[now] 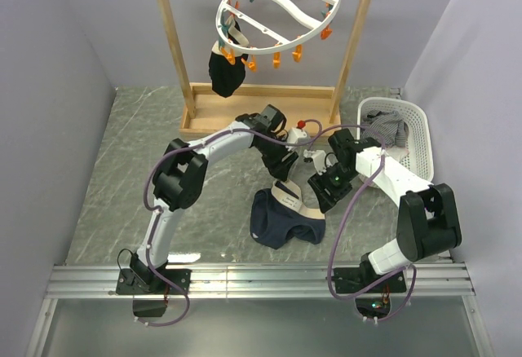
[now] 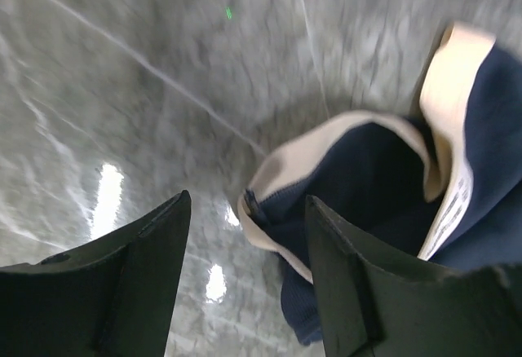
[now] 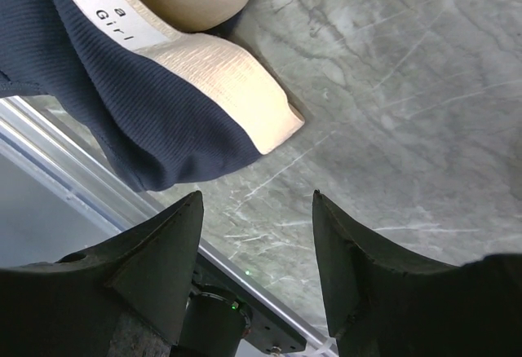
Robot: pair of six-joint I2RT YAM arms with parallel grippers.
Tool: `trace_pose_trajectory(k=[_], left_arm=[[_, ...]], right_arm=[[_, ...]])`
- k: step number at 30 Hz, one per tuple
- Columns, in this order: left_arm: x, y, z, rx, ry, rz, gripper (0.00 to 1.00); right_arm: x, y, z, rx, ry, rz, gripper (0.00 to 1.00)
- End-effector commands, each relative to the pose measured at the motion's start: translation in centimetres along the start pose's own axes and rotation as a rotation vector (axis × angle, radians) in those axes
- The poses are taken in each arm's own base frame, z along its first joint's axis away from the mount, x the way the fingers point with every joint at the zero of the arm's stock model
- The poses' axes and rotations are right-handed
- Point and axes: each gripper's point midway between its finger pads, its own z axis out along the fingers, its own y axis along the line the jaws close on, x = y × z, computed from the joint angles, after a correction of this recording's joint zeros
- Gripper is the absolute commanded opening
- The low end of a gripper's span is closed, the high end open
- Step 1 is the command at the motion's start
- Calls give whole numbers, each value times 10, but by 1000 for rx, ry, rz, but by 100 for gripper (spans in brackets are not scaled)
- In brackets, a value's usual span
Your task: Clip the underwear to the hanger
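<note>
The navy underwear (image 1: 283,219) with a cream waistband lies crumpled on the marble table near the front. It shows in the left wrist view (image 2: 391,194) and the right wrist view (image 3: 122,88). The white round hanger (image 1: 281,6) with orange and teal clips hangs from the wooden rack at the back. My left gripper (image 1: 285,174) (image 2: 249,206) is open just above the underwear's waistband edge. My right gripper (image 1: 326,194) (image 3: 257,202) is open and empty over bare table beside the underwear's right corner.
A small black garment (image 1: 224,72) is clipped to the hanger's left side. The wooden rack frame (image 1: 261,104) stands at the back. A white basket (image 1: 416,141) with grey striped cloth stands at the right. The aluminium rail (image 1: 261,279) runs along the near edge.
</note>
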Motion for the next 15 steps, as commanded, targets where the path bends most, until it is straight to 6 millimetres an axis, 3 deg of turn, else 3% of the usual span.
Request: trace_pose_trajectory(k=[1, 5, 10, 13, 14, 15], left_arm=[[-1, -4, -6, 6, 38, 81, 63], [4, -2, 4, 13, 53, 84, 59], [-3, -5, 9, 26, 27, 82, 49], [-8, -5, 4, 11, 17, 56, 26], [-7, -1, 1, -15, 28, 41, 6], [-2, 0, -1, -42, 44, -8, 0]], right_arm=[[-8, -3, -9, 1, -18, 18, 63], [-8, -4, -11, 2, -22, 26, 63], [-11, -6, -12, 6, -30, 29, 63], [-13, -9, -12, 13, -39, 36, 63], [-15, -10, -13, 16, -43, 37, 63], [-16, -11, -12, 19, -46, 37, 63]])
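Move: The underwear's left waistband corner lies just under the left hand's open fingers, about 2 cm below and 1 cm back. The printed label is some 6 cm back and 2 cm right of that hand, the right waistband corner about 11 cm back and 13 cm right, both some 3 cm below. From the right hand the left waistband corner is roughly 9 cm ahead, 16 cm left and 5 cm down. The left hand sinks about 2 cm, easing slightly back, and shuts its fingers, pinching the left waistband corner. ##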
